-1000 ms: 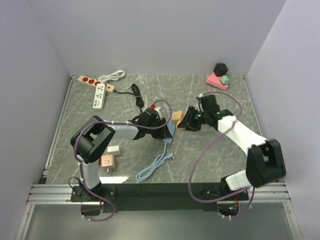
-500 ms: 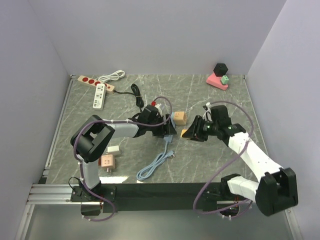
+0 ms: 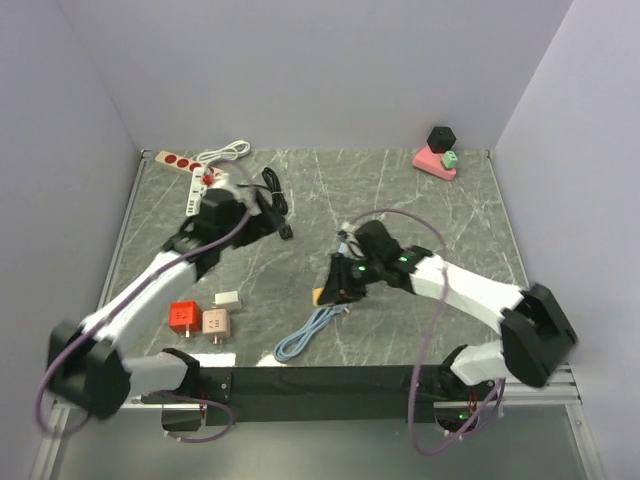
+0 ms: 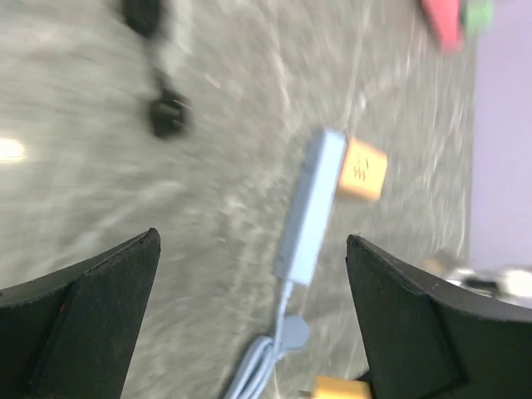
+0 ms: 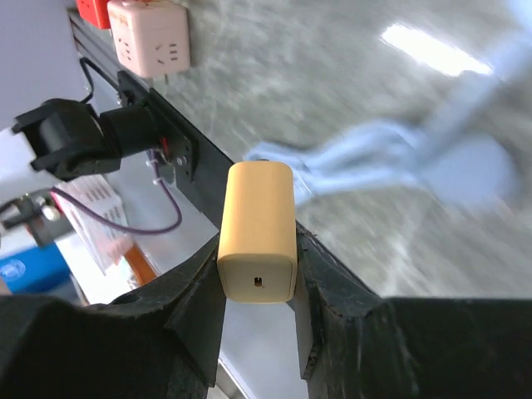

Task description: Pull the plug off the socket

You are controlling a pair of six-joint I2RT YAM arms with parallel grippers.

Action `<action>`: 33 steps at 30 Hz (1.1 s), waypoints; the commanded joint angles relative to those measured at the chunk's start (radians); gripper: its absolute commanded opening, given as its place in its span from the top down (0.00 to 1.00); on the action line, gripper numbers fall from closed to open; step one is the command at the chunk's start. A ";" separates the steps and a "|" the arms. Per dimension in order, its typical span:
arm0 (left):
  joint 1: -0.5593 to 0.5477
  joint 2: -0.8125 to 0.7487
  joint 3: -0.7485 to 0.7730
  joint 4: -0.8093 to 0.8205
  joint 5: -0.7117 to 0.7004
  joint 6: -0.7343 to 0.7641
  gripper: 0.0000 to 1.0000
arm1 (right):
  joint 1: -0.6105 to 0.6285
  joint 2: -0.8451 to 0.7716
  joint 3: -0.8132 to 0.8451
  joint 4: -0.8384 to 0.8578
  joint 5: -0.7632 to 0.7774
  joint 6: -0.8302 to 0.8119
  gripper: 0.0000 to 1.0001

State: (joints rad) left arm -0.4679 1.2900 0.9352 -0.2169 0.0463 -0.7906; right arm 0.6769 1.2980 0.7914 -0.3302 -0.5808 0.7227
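Note:
The plug (image 5: 258, 229) is a yellow block, and my right gripper (image 5: 258, 278) is shut on it. Seen from above, the plug (image 3: 320, 296) hangs low over the table's front middle, in my right gripper (image 3: 326, 292). The socket, a light blue power strip (image 4: 312, 208), lies on the table with an orange cube still plugged into it. The orange cube (image 4: 363, 169) sits at its far end. In the top view my right arm hides most of the strip. My left gripper (image 4: 249, 332) is open and empty, high and well back from the strip. From above, the left gripper (image 3: 268, 218) is at the back left.
The strip's blue cable (image 3: 305, 338) is coiled near the front edge. A red cube (image 3: 183, 315), a pink cube (image 3: 215, 322) and a small white adapter (image 3: 228, 298) lie front left. Power strips (image 3: 175, 160) and a black cord (image 3: 275, 195) are back left, pink and green blocks (image 3: 437, 158) back right.
My left gripper opened, let go of the strip and swung back to the left. My right gripper carried the yellow plug away from the strip toward the front.

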 commanded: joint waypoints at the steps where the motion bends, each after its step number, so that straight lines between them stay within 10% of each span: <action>1: 0.081 -0.223 -0.079 -0.136 -0.105 -0.024 0.01 | 0.119 0.159 0.181 0.106 0.045 0.018 1.00; 15: 0.172 -0.500 -0.145 -0.283 -0.152 -0.061 0.01 | 0.348 0.949 0.986 -0.029 0.058 0.049 0.98; 20: 0.173 -0.495 -0.131 -0.279 -0.145 -0.058 0.01 | 0.357 1.058 1.149 -0.058 -0.007 0.057 0.47; 25: 0.173 -0.474 -0.119 -0.265 -0.123 -0.056 0.01 | 0.330 0.916 1.010 -0.032 0.032 0.024 0.08; 33: 0.173 -0.419 -0.144 -0.145 0.019 -0.036 0.01 | 0.178 0.499 0.525 -0.021 0.214 0.006 0.04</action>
State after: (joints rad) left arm -0.2916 0.8413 0.7933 -0.4419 -0.0418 -0.8532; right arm 0.9287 1.9675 1.4055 -0.3546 -0.4812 0.7429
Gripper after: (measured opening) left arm 0.994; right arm 0.953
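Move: The right hand already grips the yellow plug. The white plug it will set this against lies about 27 cm to its left, 3 cm ahead and 9 cm below; at that same depth the pink plug stands about 30 cm left and 3 cm back, the red plug 38 cm left and 1 cm back. The blue cord lies about 9 cm left, 5 cm back, 11 cm down. From the empty left hand the white plug is roughly 15 cm back, 10 cm left and 14 cm down. Still pinching the yellow plug, the right hand pushes it against the white plug: it sweeps about 25 cm left, sinking some 8 cm and swinging counter-clockwise, then opens wide and lets go, backing off 10 cm right and rising a little. The open left hand clears away leftward about 12 cm, also back and up, then drifts slightly right again. ##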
